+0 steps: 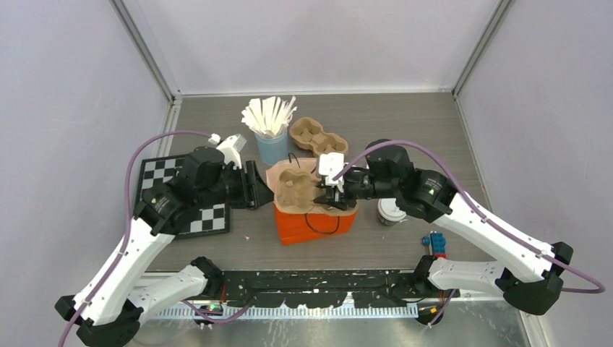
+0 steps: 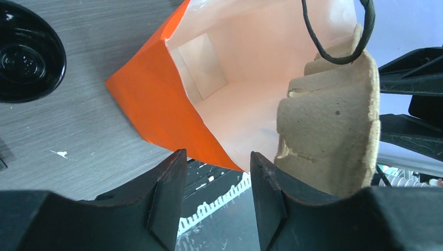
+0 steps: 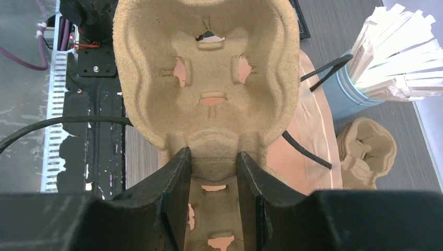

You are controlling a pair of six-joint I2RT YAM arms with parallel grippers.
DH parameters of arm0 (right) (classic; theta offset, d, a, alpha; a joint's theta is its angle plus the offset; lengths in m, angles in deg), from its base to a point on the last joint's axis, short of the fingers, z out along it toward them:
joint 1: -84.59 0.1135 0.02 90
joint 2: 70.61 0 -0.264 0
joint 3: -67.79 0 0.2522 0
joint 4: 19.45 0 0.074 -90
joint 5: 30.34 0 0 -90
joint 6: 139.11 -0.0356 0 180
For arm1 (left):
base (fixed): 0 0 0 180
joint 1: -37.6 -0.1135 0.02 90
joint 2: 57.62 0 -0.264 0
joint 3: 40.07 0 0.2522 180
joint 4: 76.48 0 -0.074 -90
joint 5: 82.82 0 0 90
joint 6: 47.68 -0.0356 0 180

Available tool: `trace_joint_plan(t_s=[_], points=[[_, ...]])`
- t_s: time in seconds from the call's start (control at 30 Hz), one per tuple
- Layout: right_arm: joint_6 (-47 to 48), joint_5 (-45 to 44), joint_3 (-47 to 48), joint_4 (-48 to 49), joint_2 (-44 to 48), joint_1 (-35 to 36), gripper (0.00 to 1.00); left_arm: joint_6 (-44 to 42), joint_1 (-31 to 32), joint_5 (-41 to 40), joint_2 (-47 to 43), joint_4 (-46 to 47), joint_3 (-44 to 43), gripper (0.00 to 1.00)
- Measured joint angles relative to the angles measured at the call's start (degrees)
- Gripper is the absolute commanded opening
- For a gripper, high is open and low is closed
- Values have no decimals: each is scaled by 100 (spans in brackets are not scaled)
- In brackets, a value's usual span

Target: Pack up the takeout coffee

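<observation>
One takeout coffee (image 1: 391, 212), a dark cup with a white lid, stands right of the orange bag (image 1: 312, 223) and is partly hidden by my right arm. A brown pulp cup carrier (image 1: 298, 186) lies over the bag's open mouth. My right gripper (image 1: 331, 194) is shut on the carrier's middle ridge (image 3: 213, 157), and the empty cup wells (image 3: 206, 78) lie beyond the fingertips. My left gripper (image 2: 217, 183) is open and empty, just left of the bag (image 2: 151, 110), looking into its pale inside with the carrier (image 2: 334, 130) at the right.
A light-blue cup of white sticks (image 1: 270, 136) and a second pulp carrier (image 1: 316, 136) stand behind the bag. A checkerboard mat (image 1: 184, 199) lies under my left arm. A small blue object (image 1: 436, 242) sits at the front right. A glossy black round thing (image 2: 26, 52) lies by the bag.
</observation>
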Motion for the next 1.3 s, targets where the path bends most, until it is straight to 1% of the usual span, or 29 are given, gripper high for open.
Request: trace_joint_plan(t_s=[0.2,0.27,0.33,0.47,0.57,0.73,1.0,1.3], points=[[146,-118,170,24,-236,2,31,240,0,-109,90,-4,72,48],[201,-164,251,33,-293,2,31,247,0,-157,170,2,74,46],[258,-195,326,48,-341,0,31,247,0,-188,238,11,74,38],[337,-236,367,72,-382,0,31,240,0,-205,369,24,74,12],[358,-238,376,70,-407,-48,31,199,0,-205,387,46,92,0],[431,-151,466,94,-570,-144,31,-37,0,-111,208,195,286,0],[417,114,824,136,-745,-179,31,-323,0,426,68,560,562,0],[264,284,754,398,-743,-214,31,-498,0,802,39,887,619,0]])
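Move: At the bag's left rim, the left hand hangs half open, the paper about 1 cm ahead and 2 cm below; the bag's middle is some 12 cm right of the hand, 1 cm ahead and 14 cm down. A black cup stands about 10 cm ahead and 8 cm left. The right hand holds the cup carrier over the mouth, the bag's middle 1 cm ahead, 1 cm left and 16 cm below; the lidded cup stands 6 cm ahead and 24 cm right. Dipping about 2 cm and a little forward, the left hand shuts its fingers on the bag's left rim, then draws back slightly and shifts some 2 cm right, turning about 10 degrees clockwise. Meanwhile the right hand keeps its grip on the carrier's narrow middle and takes it about 3 cm forward and 3 cm left, then lifts it roughly 3 cm over the mouth. ##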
